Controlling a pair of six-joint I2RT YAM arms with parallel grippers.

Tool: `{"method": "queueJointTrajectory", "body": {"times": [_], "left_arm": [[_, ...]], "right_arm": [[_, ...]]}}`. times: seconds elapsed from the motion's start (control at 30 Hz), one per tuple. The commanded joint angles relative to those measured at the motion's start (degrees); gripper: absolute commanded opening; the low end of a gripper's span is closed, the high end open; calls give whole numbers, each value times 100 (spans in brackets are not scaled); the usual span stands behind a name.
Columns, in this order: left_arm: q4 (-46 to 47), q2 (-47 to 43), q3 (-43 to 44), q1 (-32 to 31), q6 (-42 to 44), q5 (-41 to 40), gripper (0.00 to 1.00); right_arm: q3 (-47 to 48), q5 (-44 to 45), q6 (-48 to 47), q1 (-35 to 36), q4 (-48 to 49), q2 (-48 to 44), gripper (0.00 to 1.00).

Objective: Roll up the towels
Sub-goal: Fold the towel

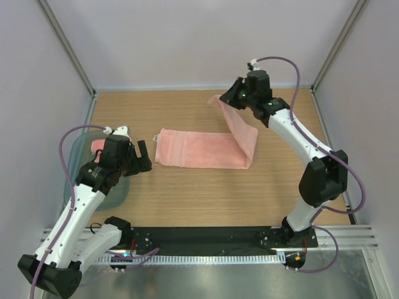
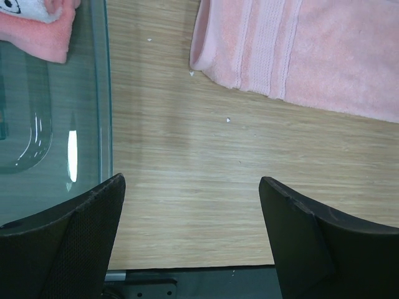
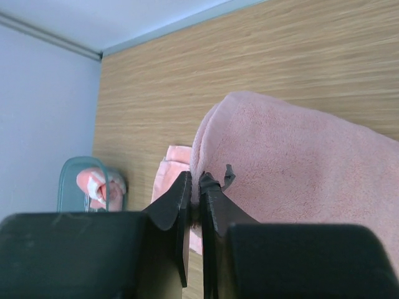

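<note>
A salmon-pink towel [image 1: 199, 149] lies stretched across the middle of the wooden table, and its right end is lifted off the surface. My right gripper [image 1: 232, 98] is shut on that raised end, the cloth [image 3: 299, 168] pinched between the fingers [image 3: 179, 199]. My left gripper [image 1: 144, 157] stands open just left of the towel's flat end [image 2: 249, 43], over bare wood, holding nothing. Another pink towel [image 2: 37, 25], rolled, sits in the tray [image 1: 78, 163] behind the left arm.
The translucent grey-green tray [image 2: 56, 124] sits at the table's left edge, its rim beside my left fingers [image 2: 75, 230]. Grey walls enclose the table on three sides. A black rail [image 1: 206, 240] runs along the near edge.
</note>
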Motion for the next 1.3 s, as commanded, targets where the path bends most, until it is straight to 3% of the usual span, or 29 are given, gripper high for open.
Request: {"method": "queueJointTrajectory", "body": {"times": [0.0, 0.37, 0.73, 0.8, 0.83, 0.97, 1.0, 1.03, 1.27], "left_arm": [[139, -93, -21, -20, -37, -175, 88], [148, -164, -21, -12, -45, -201, 88], [130, -216, -21, -12, -54, -280, 88], [130, -216, -21, -3, -54, -307, 88], [130, -216, -30, -12, -63, -315, 88], [113, -181, -12, -12, -63, -351, 88], [122, -164, -12, -12, -63, -359, 88], [104, -155, -12, -12, -72, -368, 88], [139, 258, 84, -12, -107, -351, 88]], "right_arm": [[534, 451, 98, 544, 206, 314, 1], [1869, 707, -104, 1889, 57, 1500, 1], [1739, 680, 10, 3129, 425, 2662, 1], [1529, 506, 115, 3155, 652, 2740, 9], [1423, 443, 124, 3164, 741, 2749, 26], [1141, -31, 37, 3234, 1015, 2802, 67], [1141, -101, -51, 3243, 980, 2793, 87], [1141, -215, -78, 3243, 945, 2776, 94], [502, 21, -175, 2971, 689, 1740, 97]]}}
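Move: Back to the left and well below the right hand, which already pinches the towel's lifted end, lies the towel's left end: some 28 cm left, 14 cm back, 26 cm down. The flat towel stretch has its middle about 12 cm left and 14 cm back of the hand; the rolled towel in the tray is roughly 50 cm left and 14 cm back. From the idle left hand the towel's left end is about 8 cm ahead, 3 cm right and 17 cm down. Carrying the pinched towel end fast to the left over the flat stretch, the right hand goes about 28 cm, first nearly level, then sinking some 17 cm and drawing back about 13 cm towards the towel's left end. The hand turns some 30 degrees counter-clockwise and tips slightly down on the way; once there, the fingers open wide and let go of the towel. ##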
